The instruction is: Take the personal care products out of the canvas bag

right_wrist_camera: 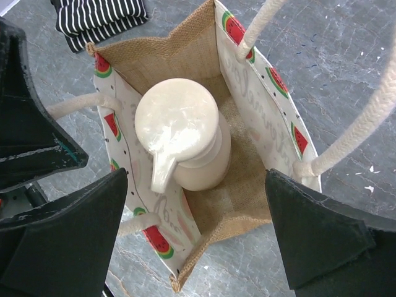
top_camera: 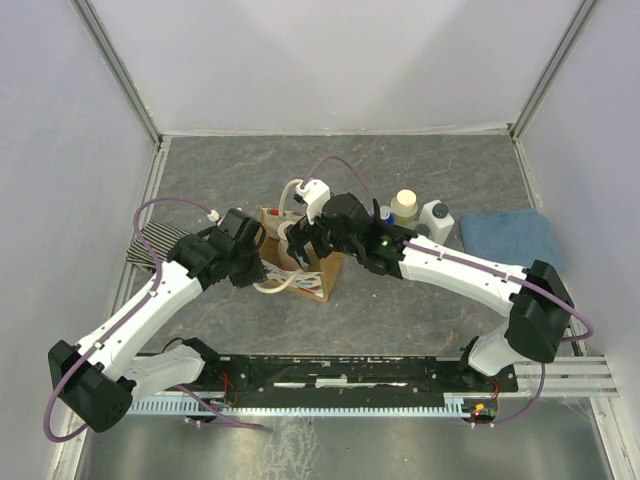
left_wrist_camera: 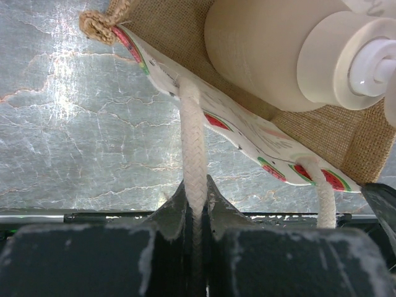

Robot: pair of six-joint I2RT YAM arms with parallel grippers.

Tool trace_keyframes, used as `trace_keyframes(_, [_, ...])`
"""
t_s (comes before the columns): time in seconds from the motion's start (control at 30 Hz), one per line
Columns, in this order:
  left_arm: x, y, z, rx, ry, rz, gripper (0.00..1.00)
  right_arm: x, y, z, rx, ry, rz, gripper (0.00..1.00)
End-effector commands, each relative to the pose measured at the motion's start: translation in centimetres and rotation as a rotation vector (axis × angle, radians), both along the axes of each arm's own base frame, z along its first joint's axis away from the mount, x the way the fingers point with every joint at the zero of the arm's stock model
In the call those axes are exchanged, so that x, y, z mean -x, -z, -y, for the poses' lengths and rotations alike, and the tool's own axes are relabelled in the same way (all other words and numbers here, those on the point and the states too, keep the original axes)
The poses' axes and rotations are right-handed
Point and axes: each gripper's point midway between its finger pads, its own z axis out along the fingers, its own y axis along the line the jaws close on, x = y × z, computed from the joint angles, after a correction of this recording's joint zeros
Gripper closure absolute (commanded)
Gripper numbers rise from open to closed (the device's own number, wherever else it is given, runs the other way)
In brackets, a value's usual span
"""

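Observation:
The canvas bag (top_camera: 305, 275) stands open at mid-table, burlap with white watermelon-print panels. The tan pump bottle (right_wrist_camera: 179, 133) stands upright inside it and also shows in the left wrist view (left_wrist_camera: 278, 49). My left gripper (left_wrist_camera: 196, 201) is shut on the bag's cream rope handle (left_wrist_camera: 192, 136) at the bag's left side (top_camera: 262, 268). My right gripper (right_wrist_camera: 195, 229) is open directly above the bag's mouth (top_camera: 312, 238), its fingers (right_wrist_camera: 68, 229) spread wider than the bottle. A pale bottle with cream cap (top_camera: 405, 207), a blue-capped bottle (top_camera: 385, 213) and a white bottle with black cap (top_camera: 437, 222) stand on the table right of the bag.
A folded blue cloth (top_camera: 515, 238) lies at the right. A black-and-white striped cloth (top_camera: 155, 245) lies at the left and shows in the right wrist view (right_wrist_camera: 99, 18). The grey table is walled on three sides.

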Motion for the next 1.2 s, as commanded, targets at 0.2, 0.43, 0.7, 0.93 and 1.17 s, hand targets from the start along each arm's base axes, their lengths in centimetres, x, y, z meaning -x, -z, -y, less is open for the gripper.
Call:
trace_keyframes(0.2, [-0.4,-0.2,0.0,0.005,-0.014,0.018,0.94,-2.3,0.5,-3.9,-0.011,-0.012,0.008,0.0])
trace_keyframes(0.43, [-0.3,-0.2,-0.2,-0.003,-0.014,0.016,0.94,-4.1,3.9,-5.0,0.102,0.063,0.009,0.04])
trace_keyframes(0.7, [-0.2,-0.2,-0.5,-0.019,-0.015,0.013,0.94,-4.2,7.4,-3.9,0.2,0.137,-0.026,0.24])
trace_keyframes(0.93, [-0.4,-0.3,-0.2,-0.012,-0.006,0.012,0.94,-4.0,7.3,-2.7,0.252,0.163,-0.006,0.55])
trace_keyframes(1.17, [-0.5,-0.3,0.0,-0.007,-0.006,0.013,0.94,-4.9,1.8,-2.8,0.197,0.181,0.074,0.74])
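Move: The pump bottle stands inside the canvas bag, its middle about 4 cm ahead of the right hand, 4 cm to its left and 10 cm below. The bag's middle is some 2 cm ahead, 1 cm left and 11 cm down; the left gripper, holding the near handle, is 6 cm back, 7 cm left and 6 cm lower. From the left hand, the bottle lies about 9 cm ahead, 5 cm right and 5 cm down. The right hand sinks about 6 cm, going forward and left into the bag, and pinches the pump bottle's top. ##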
